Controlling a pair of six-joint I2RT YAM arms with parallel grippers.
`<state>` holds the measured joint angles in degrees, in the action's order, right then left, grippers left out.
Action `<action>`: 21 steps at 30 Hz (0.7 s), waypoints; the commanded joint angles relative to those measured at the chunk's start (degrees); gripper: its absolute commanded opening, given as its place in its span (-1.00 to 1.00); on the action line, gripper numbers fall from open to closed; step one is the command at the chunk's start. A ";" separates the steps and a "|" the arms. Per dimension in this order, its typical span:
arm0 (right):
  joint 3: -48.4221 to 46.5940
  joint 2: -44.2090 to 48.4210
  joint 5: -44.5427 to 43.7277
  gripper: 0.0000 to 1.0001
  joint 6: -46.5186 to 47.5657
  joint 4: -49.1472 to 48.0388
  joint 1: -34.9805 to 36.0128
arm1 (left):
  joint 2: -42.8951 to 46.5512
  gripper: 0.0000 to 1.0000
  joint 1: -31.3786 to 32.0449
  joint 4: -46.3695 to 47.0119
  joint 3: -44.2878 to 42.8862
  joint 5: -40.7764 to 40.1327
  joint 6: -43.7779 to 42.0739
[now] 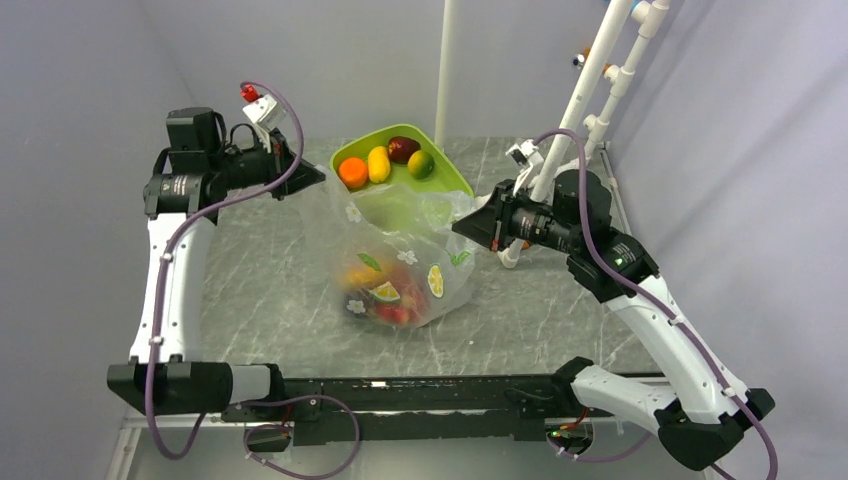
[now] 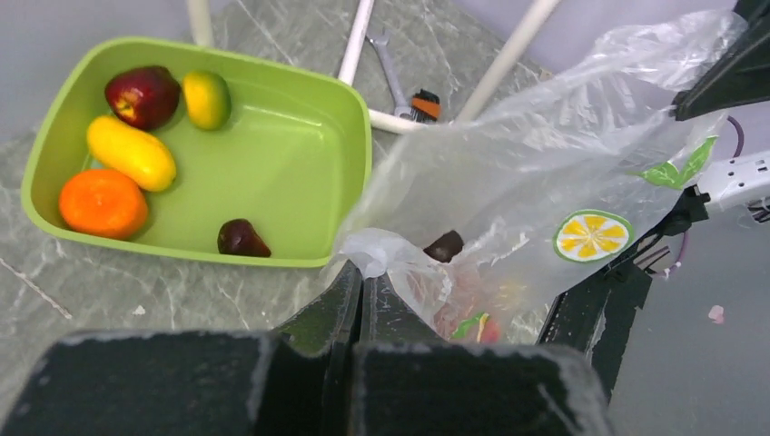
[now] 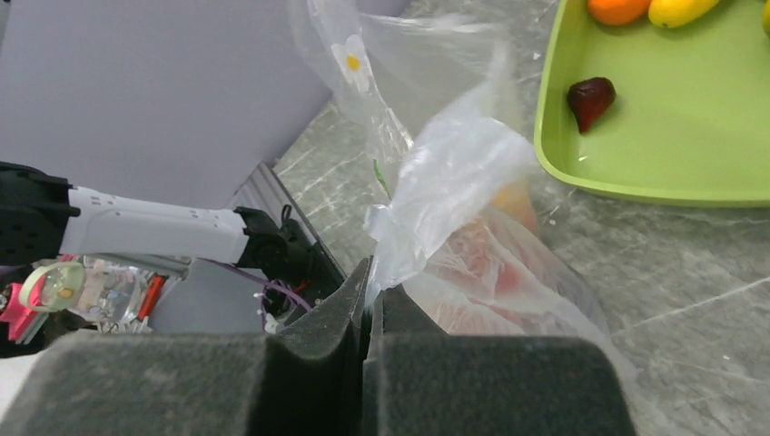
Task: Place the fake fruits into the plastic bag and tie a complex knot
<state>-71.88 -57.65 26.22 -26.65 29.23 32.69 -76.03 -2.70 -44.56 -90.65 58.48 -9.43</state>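
Note:
The clear plastic bag (image 1: pixel 400 255) stands mid-table, printed with flowers and a lemon slice, several fake fruits (image 1: pixel 385 295) showing red and orange at its bottom. My left gripper (image 2: pixel 370 277) is shut on the bag's rim at its left side. On the right side my right gripper (image 3: pixel 372 282) is shut on the bag (image 3: pixel 454 173) rim too. The mouth is stretched between them, and no knot shows. More fake fruits lie in the green tray (image 1: pixel 455 180): an orange (image 2: pixel 103 202), a yellow oblong (image 2: pixel 132 152), a maroon one (image 2: pixel 143 95), a green-yellow one (image 2: pixel 207 99) and a small dark one (image 2: pixel 241 239).
White pipe frames (image 1: pixel 600 90) stand at the back right, beside my right arm. A white pole (image 1: pixel 444 70) rises behind the tray. A wrench (image 2: pixel 399 82) lies by the pipes. Grey walls close in on the left, back and right.

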 commanded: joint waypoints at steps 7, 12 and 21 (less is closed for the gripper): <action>5.49 0.65 -14.68 -0.90 -1.23 -7.77 1.83 | -7.34 -1.00 -1.00 -6.81 -0.13 -11.40 -8.57; 5.74 2.09 -14.70 -0.35 3.12 -13.90 1.86 | -4.73 -0.50 -2.32 -4.76 -4.58 -5.41 -10.31; 6.00 4.97 -7.69 -0.18 10.70 -15.76 1.73 | 4.09 0.98 8.20 -0.02 -8.12 -5.58 -16.20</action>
<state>-65.54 -54.61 14.52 -20.36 18.33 34.33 -75.35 -0.49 -46.96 -94.74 52.86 -20.40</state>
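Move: Both hands pinch the mouth of the fruit-filled plastic bag. Its full lower part sits about 10 cm to the left hand's right, 10 cm back and 27 cm below. From the right hand that bulge is some 11 cm left, about level front to back, and equally far down. The green tray's middle lies roughly 19 cm ahead and 12 cm right of the left hand, 30 cm lower; a white pipe foot stands 9 cm ahead and 13 cm right of the right hand. The left hand drops about 8 cm while pushing some 5 cm forward and a little left, slackening its side of the bag mouth, then spreads its fingers wide from the bottom of the dip, lets go of the rim and swings back up to just above its starting height. The right hand makes a smaller dip of about 3 cm while reaching nearly 4 cm forward, opens its fingers a little under halfway to release its own side, and rises again, turning some 10 degrees clockwise as its fingertips tilt up. ##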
